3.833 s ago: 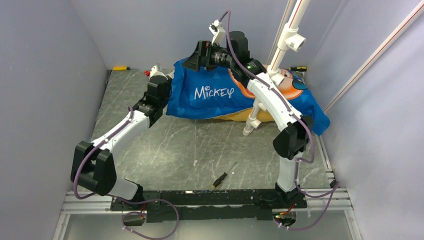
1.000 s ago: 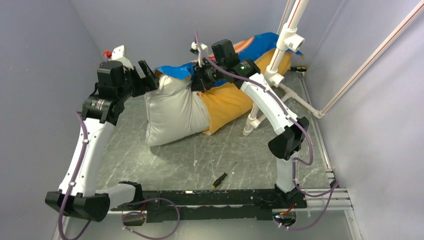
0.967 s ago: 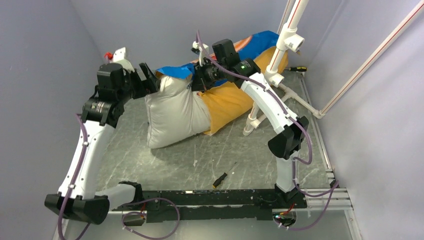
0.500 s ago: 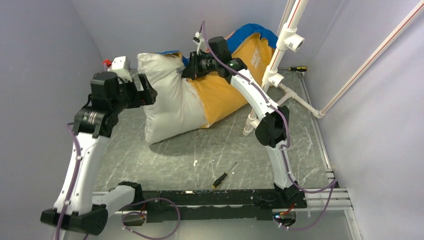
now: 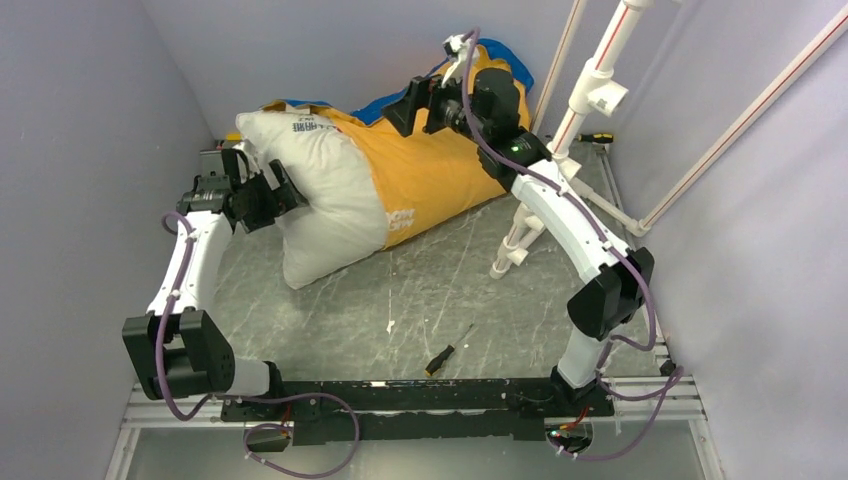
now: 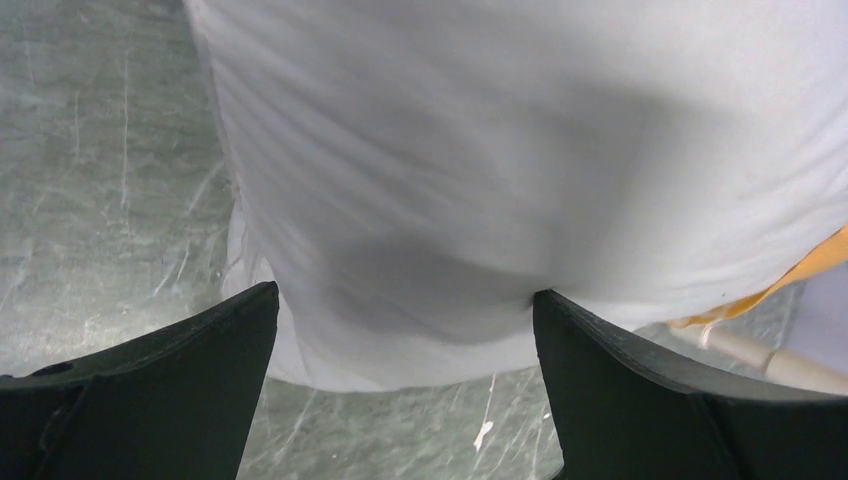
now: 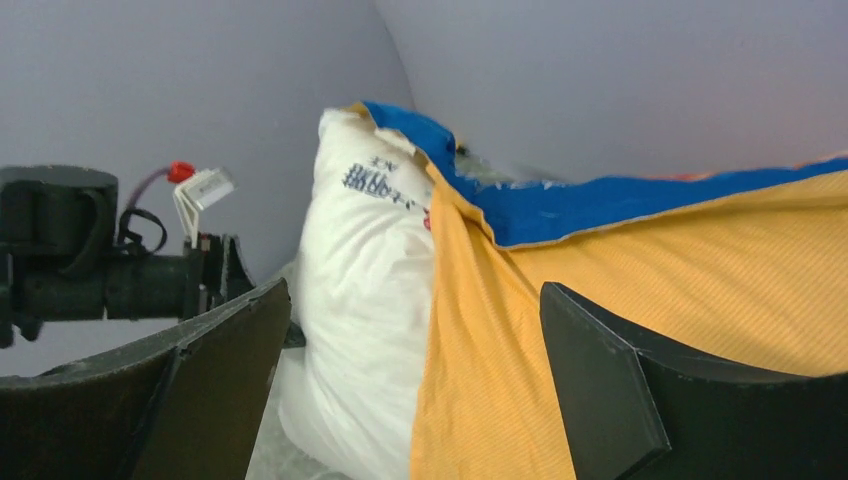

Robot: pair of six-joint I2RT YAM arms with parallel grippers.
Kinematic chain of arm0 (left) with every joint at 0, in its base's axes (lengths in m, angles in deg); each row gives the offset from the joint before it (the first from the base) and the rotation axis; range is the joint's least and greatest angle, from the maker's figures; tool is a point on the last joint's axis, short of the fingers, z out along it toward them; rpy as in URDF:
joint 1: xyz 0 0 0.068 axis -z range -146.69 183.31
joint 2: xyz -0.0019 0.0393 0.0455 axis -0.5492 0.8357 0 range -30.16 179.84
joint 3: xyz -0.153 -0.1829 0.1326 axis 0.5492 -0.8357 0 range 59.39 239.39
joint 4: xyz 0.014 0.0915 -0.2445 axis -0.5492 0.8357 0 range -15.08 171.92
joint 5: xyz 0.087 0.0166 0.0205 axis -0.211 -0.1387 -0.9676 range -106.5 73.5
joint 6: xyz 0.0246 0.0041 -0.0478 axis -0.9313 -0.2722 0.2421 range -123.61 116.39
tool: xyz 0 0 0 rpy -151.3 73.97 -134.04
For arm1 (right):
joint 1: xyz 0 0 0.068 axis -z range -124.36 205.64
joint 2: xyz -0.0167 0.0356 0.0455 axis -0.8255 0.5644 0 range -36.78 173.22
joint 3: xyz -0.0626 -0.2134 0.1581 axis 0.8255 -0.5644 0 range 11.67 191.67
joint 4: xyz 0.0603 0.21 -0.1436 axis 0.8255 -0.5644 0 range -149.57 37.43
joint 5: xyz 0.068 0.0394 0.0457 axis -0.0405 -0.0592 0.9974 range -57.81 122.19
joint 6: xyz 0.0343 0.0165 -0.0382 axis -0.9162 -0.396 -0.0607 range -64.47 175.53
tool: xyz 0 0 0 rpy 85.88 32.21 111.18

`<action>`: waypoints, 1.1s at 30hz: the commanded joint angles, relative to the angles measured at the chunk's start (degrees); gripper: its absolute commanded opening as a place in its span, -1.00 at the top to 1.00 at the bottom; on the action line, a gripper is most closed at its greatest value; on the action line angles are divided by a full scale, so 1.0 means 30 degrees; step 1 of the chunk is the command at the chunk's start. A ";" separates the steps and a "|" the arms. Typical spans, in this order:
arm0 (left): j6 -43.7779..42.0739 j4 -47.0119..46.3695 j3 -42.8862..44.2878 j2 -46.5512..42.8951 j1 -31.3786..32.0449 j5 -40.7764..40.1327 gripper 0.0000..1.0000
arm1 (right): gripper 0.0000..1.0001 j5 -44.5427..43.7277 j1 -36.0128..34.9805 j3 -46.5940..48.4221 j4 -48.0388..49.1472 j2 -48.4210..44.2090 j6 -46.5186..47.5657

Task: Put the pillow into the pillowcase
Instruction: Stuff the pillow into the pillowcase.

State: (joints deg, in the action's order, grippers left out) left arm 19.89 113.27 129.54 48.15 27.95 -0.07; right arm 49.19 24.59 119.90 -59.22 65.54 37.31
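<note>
The white pillow (image 5: 315, 200) lies on the table with its right part inside the pillowcase (image 5: 430, 170). The case shows its orange side, with blue along the top edge. The pillow's left end sticks out bare. My left gripper (image 5: 283, 190) is open and pressed against that bare end. In the left wrist view the pillow (image 6: 500, 150) bulges between the spread fingers (image 6: 640, 390). My right gripper (image 5: 408, 103) hangs open in the air above the case, holding nothing. The right wrist view looks across at the pillow (image 7: 360, 300) and the orange case (image 7: 640, 270).
A black-handled screwdriver (image 5: 447, 352) lies on the table near the front. A white pipe stand (image 5: 590, 110) rises at the right beside my right arm. Another screwdriver (image 5: 598, 138) lies at the back right. Grey walls close in on the left, back and right.
My right gripper has opened, let go of the pillowcase and swung up to the right. My left arm has dropped lower. The pillow and case have settled against the back wall.
</note>
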 commanded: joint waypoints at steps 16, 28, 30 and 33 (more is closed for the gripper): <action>0.1481 -0.5952 -0.0390 0.4339 -0.4619 0.9684 -0.99 | -0.57 -0.6481 -0.4051 0.1452 -1.0241 0.2076 0.0555; -0.0243 -0.3669 0.0582 0.3358 -0.4823 0.9568 -0.99 | -0.41 -1.7869 -0.6154 -0.0225 -0.8799 0.5024 0.1517; -0.0223 -0.3617 0.0285 0.2908 -0.4846 0.9248 -0.99 | -0.36 -1.7898 -0.5693 -0.0404 -0.8805 0.4851 0.1238; 0.0009 -0.3913 -0.0322 0.2436 -0.4905 0.9062 -0.99 | -0.14 -1.7112 -0.5068 -0.0930 -0.8439 0.4112 0.0898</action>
State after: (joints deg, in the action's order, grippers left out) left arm 20.99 102.56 129.00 59.53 13.57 27.58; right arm 4.16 5.33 118.39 -87.97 81.41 40.42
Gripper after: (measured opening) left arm 0.994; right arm 0.644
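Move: Almost under the raised, empty right hand lies the near edge of the pillowcase's hem, about 28 cm down, some 5 cm back and 3 cm to the left. The pillow's bare end is roughly 16 cm to that hand's left, level with it and 27 cm below; the yellow pillowcase body is some 9 cm ahead, 10 cm right, 28 cm down. For the left hand, the bare pillow end is about 5 cm ahead, 8 cm right and 8 cm below. Swooping down some 25 cm onto the near side of the pillow, the right hand first swings back and left, then comes forward and right again to the hem, rolling its left side down and turning clockwise until the fingers point steeply down, their gap narrowing by about a third. The left hand, still wide open beside the bare pillow end, shifts roughly 3 cm forward and 3 cm left, rolling its left side down some 20 degrees. ##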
